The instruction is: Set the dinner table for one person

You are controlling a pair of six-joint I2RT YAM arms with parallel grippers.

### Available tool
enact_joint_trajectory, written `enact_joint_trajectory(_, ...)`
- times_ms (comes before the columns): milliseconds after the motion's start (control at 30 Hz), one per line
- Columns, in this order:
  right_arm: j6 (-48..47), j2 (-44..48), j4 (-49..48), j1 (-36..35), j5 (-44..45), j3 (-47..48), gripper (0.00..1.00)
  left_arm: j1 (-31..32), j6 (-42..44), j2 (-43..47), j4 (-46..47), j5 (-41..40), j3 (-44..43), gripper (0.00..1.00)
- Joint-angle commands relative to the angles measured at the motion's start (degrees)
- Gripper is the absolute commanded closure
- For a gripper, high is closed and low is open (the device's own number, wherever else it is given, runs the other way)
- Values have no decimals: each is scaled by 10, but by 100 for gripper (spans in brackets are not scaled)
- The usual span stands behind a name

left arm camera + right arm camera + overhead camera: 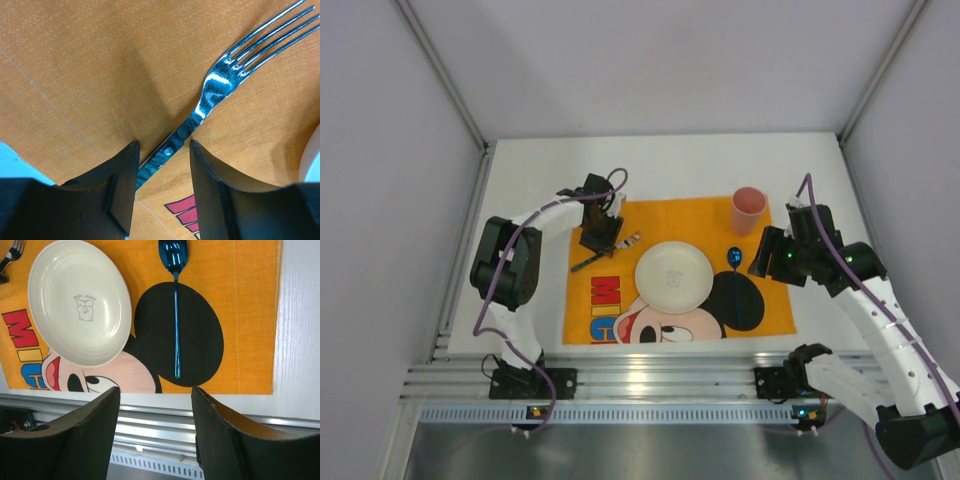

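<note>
On the white dinner table (670,165) lies an orange Mickey Mouse mat (768,300). A cream plate (673,275) sits at its middle, and a blue spoon (734,257) lies right of the plate. A blue fork (215,92) lies flat on the mat's left part, tines pointing right and slightly away. My left gripper (163,142) hangs low over the fork's handle, open; the handle runs between the fingers (120,180) with a gap on each side. My right gripper (156,388) is open and empty, raised near the mat's right edge, looking down on plate (80,302) and spoon (175,315).
A pink cup (748,210) stands upright at the mat's far right corner, close to my right arm. The ridged silver rail (640,380) runs along the table's near edge. White walls enclose the table at left, right and back.
</note>
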State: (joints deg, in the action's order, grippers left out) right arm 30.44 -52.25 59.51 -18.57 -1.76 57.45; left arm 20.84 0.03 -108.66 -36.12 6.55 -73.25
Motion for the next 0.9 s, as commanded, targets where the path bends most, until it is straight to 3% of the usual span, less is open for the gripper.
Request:
enact_joint_trajectory(0,-9,9,-11,7,-4,8,40,6,1,-36,0,-29,-3,50)
enact_joint_trajectory(233,-14,14,-10,7,-3,8,40,13,-22,-34,-8,-60,-10,60)
enact_joint_trajectory(267,-13,15,-11,7,-3,6,40,14,-23,-32,-14,-60,-11,67)
enact_joint_trajectory(600,-24,19,-24,7,-15,-7,40,14,-44,-9,-66,-170,-65,94)
enact_joint_trajectory(867,-37,23,-34,7,-31,-17,40,13,-86,37,-129,-208,-124,96)
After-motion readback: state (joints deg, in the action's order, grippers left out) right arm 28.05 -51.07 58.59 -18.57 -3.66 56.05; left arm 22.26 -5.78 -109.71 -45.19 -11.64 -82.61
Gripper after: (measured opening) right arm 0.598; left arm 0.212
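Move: The fork lies diagonally under the left hand, already between its open fingertips, with its middle about 1 cm below them. The plate's centre is some 15 cm to this hand's right and 6 cm back. The mat's printed red M is about 9 cm straight back, and the spoon some 28 cm to the right and 8 cm back. From the raised right hand, the fork is roughly 33 cm left, 15 cm farther out and 17 cm lower. The left fingers close on the fork's handle just behind the neck, almost on the spot, and pinch it. Keeping hold, the hand then lifts about 3 cm while moving left and forward by about as much each, away from the plate; it rolls some 15 degrees, left side rising, and turns slightly counter-clockwise. ##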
